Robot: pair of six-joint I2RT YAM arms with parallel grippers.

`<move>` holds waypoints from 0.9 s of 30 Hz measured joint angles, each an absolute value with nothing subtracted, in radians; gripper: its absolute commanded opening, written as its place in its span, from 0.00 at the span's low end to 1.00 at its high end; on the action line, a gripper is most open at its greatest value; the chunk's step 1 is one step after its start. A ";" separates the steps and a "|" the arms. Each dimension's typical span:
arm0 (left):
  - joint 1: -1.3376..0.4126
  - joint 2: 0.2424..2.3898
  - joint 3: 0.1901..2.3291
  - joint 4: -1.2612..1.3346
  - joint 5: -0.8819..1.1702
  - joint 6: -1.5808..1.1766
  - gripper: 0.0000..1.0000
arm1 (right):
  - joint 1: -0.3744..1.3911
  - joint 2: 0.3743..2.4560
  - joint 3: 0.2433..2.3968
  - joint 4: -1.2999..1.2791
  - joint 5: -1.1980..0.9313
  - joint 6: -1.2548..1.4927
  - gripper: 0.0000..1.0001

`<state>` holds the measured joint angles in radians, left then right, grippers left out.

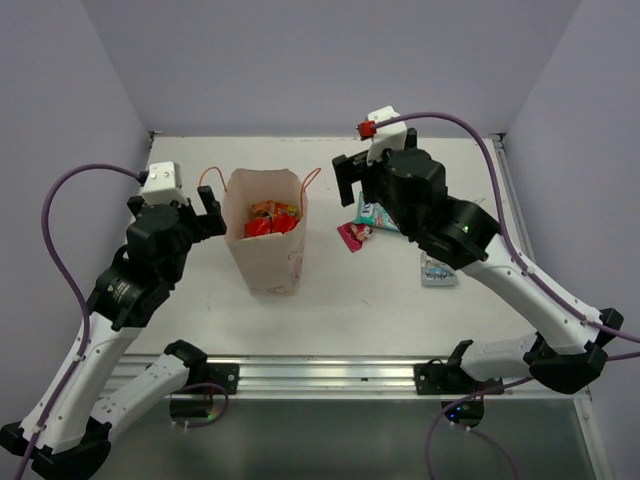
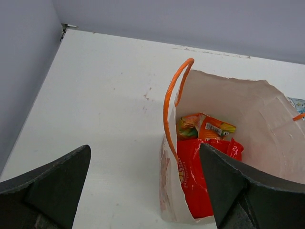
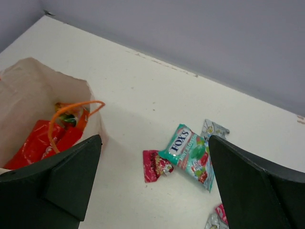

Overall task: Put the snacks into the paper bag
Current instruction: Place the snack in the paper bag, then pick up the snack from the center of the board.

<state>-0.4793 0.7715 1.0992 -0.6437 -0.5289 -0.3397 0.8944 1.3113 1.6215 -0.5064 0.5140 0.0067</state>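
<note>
The cream paper bag stands upright and open at the centre-left of the table. Inside it lie a red packet and a multicoloured packet. My left gripper hovers open and empty by the bag's left wall, and its orange handle shows between the fingers. My right gripper is open and empty too, above the loose snacks to the right of the bag. These are a teal-white FOX'S packet, a magenta packet and a silvery packet. A light blue packet lies farther right.
Grey walls close the table at the back and on both sides. A metal rail with the arm bases runs along the near edge. One more small packet peeks out beside my right finger.
</note>
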 measured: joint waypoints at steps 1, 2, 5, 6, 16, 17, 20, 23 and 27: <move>-0.479 0.768 1.099 -0.639 -0.533 -0.334 1.00 | 0.891 1.288 1.584 -0.498 0.543 0.013 0.99; -0.479 0.763 1.096 -0.631 -0.538 -0.328 1.00 | 0.887 1.267 1.548 -0.493 0.570 0.020 0.98; -0.479 0.743 1.063 -0.587 -0.555 -0.307 1.00 | 0.862 1.215 1.440 -0.476 0.630 0.049 0.99; -0.479 0.734 1.046 -0.574 -0.562 -0.299 1.00 | 0.849 1.202 1.404 -0.471 0.646 0.062 0.99; -0.479 0.610 0.842 -0.418 -0.635 -0.251 1.00 | 0.548 1.127 1.109 -0.485 0.684 0.266 0.99; -0.479 0.597 0.826 -0.405 -0.641 -0.249 1.00 | 0.522 1.126 1.092 -0.487 0.686 0.282 0.98; -0.479 0.581 0.799 -0.371 -0.656 -0.245 1.00 | 0.437 1.127 1.047 -0.494 0.661 0.339 0.99; -0.479 0.578 0.769 -0.345 -0.665 -0.243 1.00 | 0.332 1.142 0.981 -0.496 0.599 0.412 0.99; -0.479 0.582 0.752 -0.344 -0.674 -0.243 1.00 | 0.194 1.201 0.876 -0.490 0.490 0.524 0.99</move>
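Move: The right hand, open and empty, is high over the table: the pink packet it makes for lies about 21 cm to its right, only 1 cm ahead and some 41 cm below. The grey packet touches its near side, about 7 cm closer in; the green Fox's packet lies 12 cm left of it and 8 cm farther out. The filled bag stands about 18 cm to the hand's left, 3 cm back. From the left hand, the pink packet is roughly 53 cm right and 6 cm ahead. The right arm leaves the bag empty-handed and swings in a quick diagonal to the right and down, some 25 cm each way, towards the pink and grey packets, turning about 50 degrees clockwise and tipping its fingers some 30 degrees downward, the descent steepening at the end; the fingers stay wide open and are still above the packets. The left hand, also open and empty, eases about 4 cm down and 3 cm left beside the bag, its fingertips tilting slightly up. ##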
